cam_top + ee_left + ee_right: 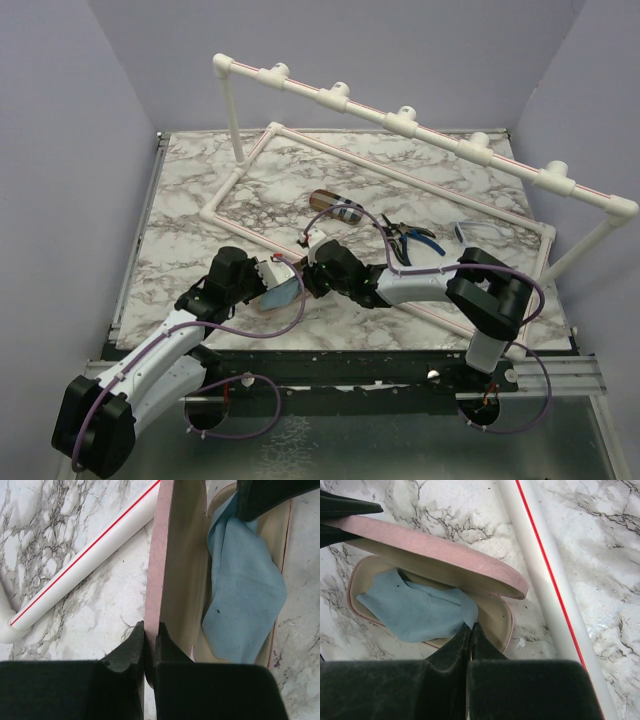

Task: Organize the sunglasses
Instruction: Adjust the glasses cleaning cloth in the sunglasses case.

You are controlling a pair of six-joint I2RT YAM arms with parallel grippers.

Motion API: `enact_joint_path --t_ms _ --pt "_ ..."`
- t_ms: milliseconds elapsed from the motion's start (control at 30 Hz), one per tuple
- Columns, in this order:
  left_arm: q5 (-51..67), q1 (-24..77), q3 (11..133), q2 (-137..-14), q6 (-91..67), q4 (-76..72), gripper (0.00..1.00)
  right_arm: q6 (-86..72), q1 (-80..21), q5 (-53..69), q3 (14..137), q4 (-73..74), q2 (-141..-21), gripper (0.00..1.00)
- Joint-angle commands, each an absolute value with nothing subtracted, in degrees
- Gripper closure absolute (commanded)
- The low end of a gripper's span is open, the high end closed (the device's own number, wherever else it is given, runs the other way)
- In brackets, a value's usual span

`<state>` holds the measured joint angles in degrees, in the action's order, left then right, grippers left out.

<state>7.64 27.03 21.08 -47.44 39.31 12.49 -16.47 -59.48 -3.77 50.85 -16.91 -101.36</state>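
One pair of sunglasses (477,232), pale-lensed with a blue frame, lies on the marble at the right, far from both grippers. An open pink case (285,297) sits between the arms. My left gripper (151,626) is shut on the edge of its raised pink lid (159,550). My right gripper (471,625) is shut on a corner of the light blue cloth (415,610), which lies in the case's beige tray (496,621). In the top view the left gripper (272,272) and right gripper (312,278) stand almost tip to tip over the case.
A brown plaid case (336,208) lies behind the grippers. Black-and-blue pliers (406,238) lie to its right. A white PVC pipe frame (400,120) with a red stripe rings the work area; one pipe (545,575) runs close beside the case.
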Motion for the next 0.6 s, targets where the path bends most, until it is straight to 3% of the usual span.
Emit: enact_joint_path --t_ms 0,233,567 --pt "7.83 27.25 20.83 -46.41 39.82 10.78 1.0 -16.87 -59.85 -4.94 52.08 -15.24 -103.67 1.0" --pt "7.82 27.25 20.56 -46.23 39.9 10.76 1.0 -16.31 -59.69 -7.61 53.66 -12.33 -105.42 0.92" --pt "7.61 27.22 20.14 -45.92 40.45 10.08 1.0 -12.58 -59.5 -8.2 53.71 -10.11 -100.64 0.66"
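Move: About 3 cm back and 5 cm left of the right hand lies the middle of the cleaning cloth, some 3 cm lower in the open case; its forward-right end is already at that hand's shut fingertips. The pink lid's middle is about 1 cm ahead and 6 cm left, roughly level in height, and the white pipe passes some 7 cm straight ahead, 3 cm lower. From the left hand the cloth is about 6 cm right, 2 cm back and 4 cm down. Lowering about 2 cm into the forward-right end of the case, the right hand takes the cloth's end down with its fingertips, then spreads its fingers to roughly a third of their opening and lets go, drifting slightly right. The left hand stays in place, still pinching the rim of the lid to keep it raised. ##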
